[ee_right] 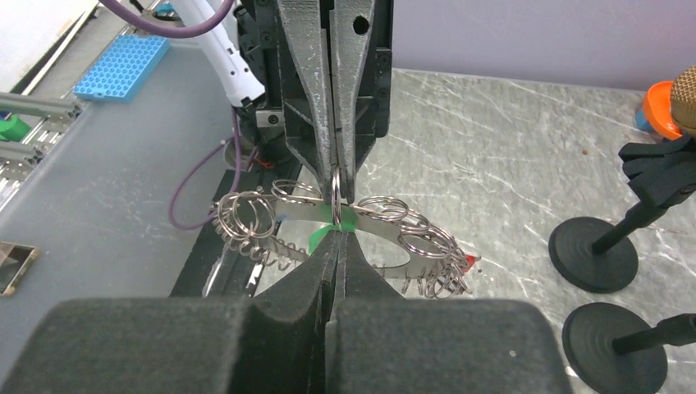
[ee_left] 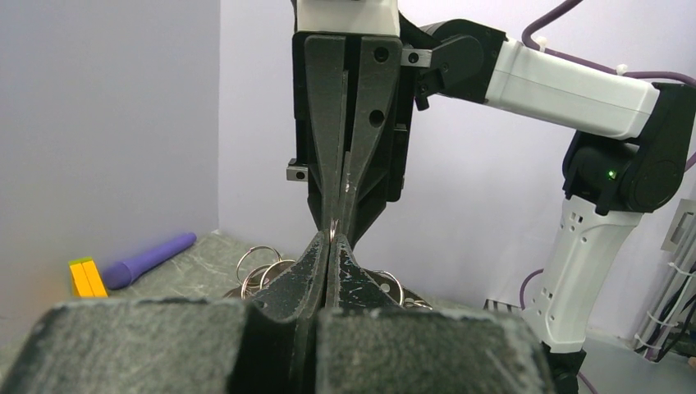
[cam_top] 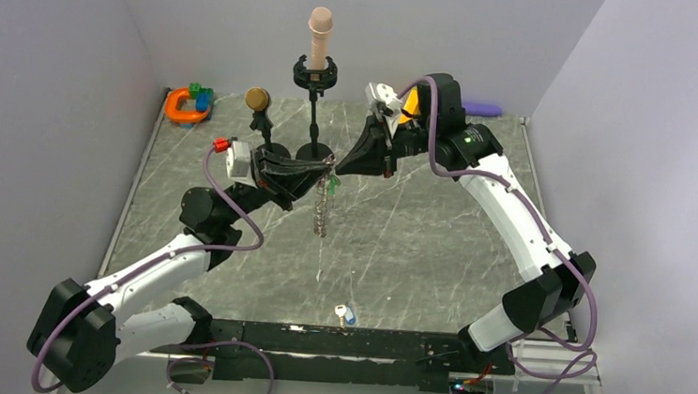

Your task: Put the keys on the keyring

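The keyring [cam_top: 322,212] hangs in mid-air over the table's middle. In the right wrist view it is a flat grey metal ring [ee_right: 287,213] strung with several small split rings. My left gripper [cam_top: 327,169] and right gripper [cam_top: 336,166] meet tip to tip above it. Both are shut on the same small split ring [ee_right: 336,187]. The green key [ee_right: 317,237] sits right at the tips of my right gripper [ee_right: 338,232]. The red key [ee_right: 469,261] shows at the ring's far end. The left wrist view shows my left gripper [ee_left: 330,242] shut on thin wire.
A loose pale-headed key [cam_top: 343,314] lies near the front edge. Two black stands [cam_top: 314,152] with round bases [ee_right: 592,254] rise behind the grippers. An orange clamp [cam_top: 183,107] lies at the back left and a purple stick [cam_top: 484,109] at the back right.
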You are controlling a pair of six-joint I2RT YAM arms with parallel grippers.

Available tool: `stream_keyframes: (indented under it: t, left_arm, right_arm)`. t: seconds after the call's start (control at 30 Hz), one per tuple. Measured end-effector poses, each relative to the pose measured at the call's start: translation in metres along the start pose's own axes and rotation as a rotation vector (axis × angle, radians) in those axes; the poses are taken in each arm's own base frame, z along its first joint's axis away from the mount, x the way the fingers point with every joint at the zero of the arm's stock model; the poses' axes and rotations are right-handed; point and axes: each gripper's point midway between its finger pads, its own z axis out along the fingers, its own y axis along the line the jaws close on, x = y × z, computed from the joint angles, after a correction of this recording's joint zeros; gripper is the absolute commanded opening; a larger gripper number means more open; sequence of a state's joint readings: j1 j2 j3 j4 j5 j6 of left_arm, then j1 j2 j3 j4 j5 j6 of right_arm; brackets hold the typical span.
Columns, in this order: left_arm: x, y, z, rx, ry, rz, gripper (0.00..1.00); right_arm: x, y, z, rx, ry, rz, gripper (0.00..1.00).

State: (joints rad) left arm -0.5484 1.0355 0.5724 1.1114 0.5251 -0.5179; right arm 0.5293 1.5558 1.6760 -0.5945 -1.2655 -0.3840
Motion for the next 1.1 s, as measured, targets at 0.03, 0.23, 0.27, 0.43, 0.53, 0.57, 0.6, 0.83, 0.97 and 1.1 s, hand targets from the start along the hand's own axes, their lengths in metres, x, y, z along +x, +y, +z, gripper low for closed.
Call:
stream_keyframes:
  t: [0.03,0.23,0.27,0.43,0.53,0.57,0.6,0.83,0.97,1.1]
  left_arm:
    - [-0.001,0.001,0.002,0.002,-0.005,0.001,0.00]
    - [-0.002,0.004,0.006,0.003,-0.034,-0.012,0.00]
    - [-0.002,0.004,0.007,0.003,-0.038,-0.012,0.00]
    - [-0.001,0.007,0.009,0.002,-0.055,-0.027,0.00]
    - [-0.001,0.008,0.009,0.001,-0.056,-0.028,0.00]
    - [-0.001,0.008,0.010,0.002,-0.057,-0.027,0.00]
    - [-0.001,0.008,0.010,0.002,-0.058,-0.026,0.00]
    - [-0.006,0.006,0.010,0.005,-0.068,-0.018,0.00]
    - [-0.007,0.006,0.010,0.007,-0.069,-0.019,0.00]
    - [-0.007,0.005,0.009,0.010,-0.070,-0.032,0.00]
  right_arm:
    - [-0.001,0.000,0.000,0.002,0.000,-0.005,0.00]
    - [-0.003,-0.002,0.001,0.019,0.000,-0.016,0.00]
    - [-0.003,-0.002,0.001,0.023,0.000,-0.014,0.00]
    - [-0.001,-0.005,0.001,0.043,-0.007,0.010,0.10]
    - [0.000,-0.007,0.001,0.051,-0.007,0.025,0.23]
    - [0.000,-0.007,0.001,0.051,-0.007,0.029,0.25]
    - [0.000,-0.007,0.000,0.052,-0.008,0.030,0.26]
    - [-0.002,-0.011,-0.013,0.078,-0.023,0.041,0.28]
    - [-0.010,-0.010,-0.016,0.085,-0.046,0.031,0.29]
    - [-0.016,-0.012,-0.014,0.079,-0.074,0.028,0.29]
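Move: The small ring is already pinched by both grippers: its middle is about 1 cm to the left of the right hand and 1 cm above it, and about 1 cm right of and 1 cm below the left hand, level fore and aft with both. The green key hangs about 1 cm back, 1 cm left and 2 cm below the right hand. The keyring disc's middle is straight below, some 2 cm left and 6 cm down. Keep the small ring pinched in the left gripper while you ease it about 1 cm forward and then up, fingertips tilting up slightly. With the right still shut on the ring's lower side, edge forward, then open its fingers a little over a quarter to let go; draw off right about 1 cm and lift nearly 2 cm, turning slightly clockwise. ##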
